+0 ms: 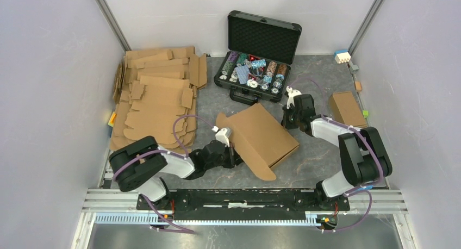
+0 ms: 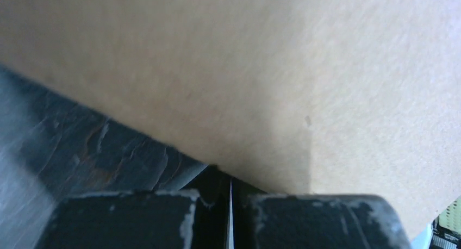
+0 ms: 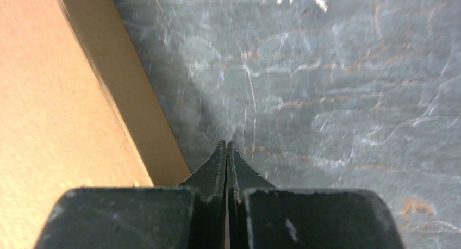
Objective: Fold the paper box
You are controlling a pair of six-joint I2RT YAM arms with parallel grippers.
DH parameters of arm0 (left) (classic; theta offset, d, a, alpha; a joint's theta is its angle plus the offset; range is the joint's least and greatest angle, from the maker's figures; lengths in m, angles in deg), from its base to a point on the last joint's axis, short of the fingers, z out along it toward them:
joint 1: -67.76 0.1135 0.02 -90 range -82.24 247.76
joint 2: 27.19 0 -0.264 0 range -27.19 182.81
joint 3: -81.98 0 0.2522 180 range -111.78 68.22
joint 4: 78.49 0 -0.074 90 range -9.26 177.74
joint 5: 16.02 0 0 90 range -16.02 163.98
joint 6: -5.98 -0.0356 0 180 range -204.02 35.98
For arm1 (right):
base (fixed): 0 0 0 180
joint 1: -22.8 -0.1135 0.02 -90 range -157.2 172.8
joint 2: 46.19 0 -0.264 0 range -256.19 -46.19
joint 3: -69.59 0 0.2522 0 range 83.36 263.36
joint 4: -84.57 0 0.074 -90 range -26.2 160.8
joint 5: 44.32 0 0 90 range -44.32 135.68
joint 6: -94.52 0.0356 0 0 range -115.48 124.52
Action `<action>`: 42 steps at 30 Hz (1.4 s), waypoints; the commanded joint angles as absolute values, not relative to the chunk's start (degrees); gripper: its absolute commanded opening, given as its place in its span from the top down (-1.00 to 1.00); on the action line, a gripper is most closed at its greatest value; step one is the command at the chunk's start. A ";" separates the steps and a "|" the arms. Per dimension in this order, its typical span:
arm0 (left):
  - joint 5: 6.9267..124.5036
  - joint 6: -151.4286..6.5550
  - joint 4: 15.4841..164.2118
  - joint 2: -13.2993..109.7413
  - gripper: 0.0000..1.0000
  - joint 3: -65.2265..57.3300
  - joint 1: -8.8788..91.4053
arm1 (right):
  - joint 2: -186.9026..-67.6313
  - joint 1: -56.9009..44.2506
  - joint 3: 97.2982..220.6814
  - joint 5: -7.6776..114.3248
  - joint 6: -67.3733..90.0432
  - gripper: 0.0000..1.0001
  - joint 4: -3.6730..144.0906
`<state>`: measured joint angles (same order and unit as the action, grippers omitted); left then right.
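The paper box (image 1: pixel 261 136) is a folded brown cardboard shape in the middle of the table, its big panel tilted up on the left. My left gripper (image 1: pixel 232 154) is shut, its tips against the box's lower left side. In the left wrist view the cardboard (image 2: pixel 244 69) fills most of the picture and the shut left gripper (image 2: pixel 228 175) meets its bottom edge, with nothing visibly pinched. My right gripper (image 1: pixel 286 118) is shut and empty by the box's far right corner. In the right wrist view the right gripper (image 3: pixel 226 147) points at bare table, the box (image 3: pixel 54 124) just to its left.
A stack of flat cardboard sheets (image 1: pixel 157 91) covers the left side. An open black case (image 1: pixel 255 69) of chips stands behind the box. A smaller brown box (image 1: pixel 347 109) sits at the right, a white and blue block (image 1: pixel 342 56) at the back right.
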<state>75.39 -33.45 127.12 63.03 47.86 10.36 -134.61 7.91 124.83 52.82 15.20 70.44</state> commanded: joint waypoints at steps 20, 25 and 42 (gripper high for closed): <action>77.89 -28.26 111.54 36.50 0.96 59.42 14.76 | -119.85 8.76 114.88 64.07 18.61 0.22 75.92; 74.63 -27.13 120.04 34.24 0.63 63.11 14.87 | -117.91 11.19 111.69 67.77 21.57 0.09 79.96; 67.24 -27.15 136.61 46.23 0.54 60.08 15.61 | -119.16 13.82 107.10 80.14 25.89 -0.02 86.83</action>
<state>68.72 -28.14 131.27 45.08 62.68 14.75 -117.95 13.46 107.19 76.99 25.80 84.93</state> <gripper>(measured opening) 0.232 0.516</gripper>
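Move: Close beside the right hand's shut fingers is the box's right wall; the box's middle lies some 7 cm to that hand's left and 4 cm back, with the small carton about 24 cm to its right and 5 cm ahead. From the left hand the raised flap's middle is roughly 4 cm ahead, 3 cm right and 4 cm higher, and the box's middle 9 cm ahead and 9 cm right, about 2 cm up. Drawing back along the box's right wall and then climbing, the right hand goes about 6 cm back, 4 cm up and 3 cm left, rolls its left side up some 25 degrees and opens halfway, ending astride the wall's top edge. The left hand backs out leftward from the flap about 7 cm, opens a quarter, then returns slightly right and up. ##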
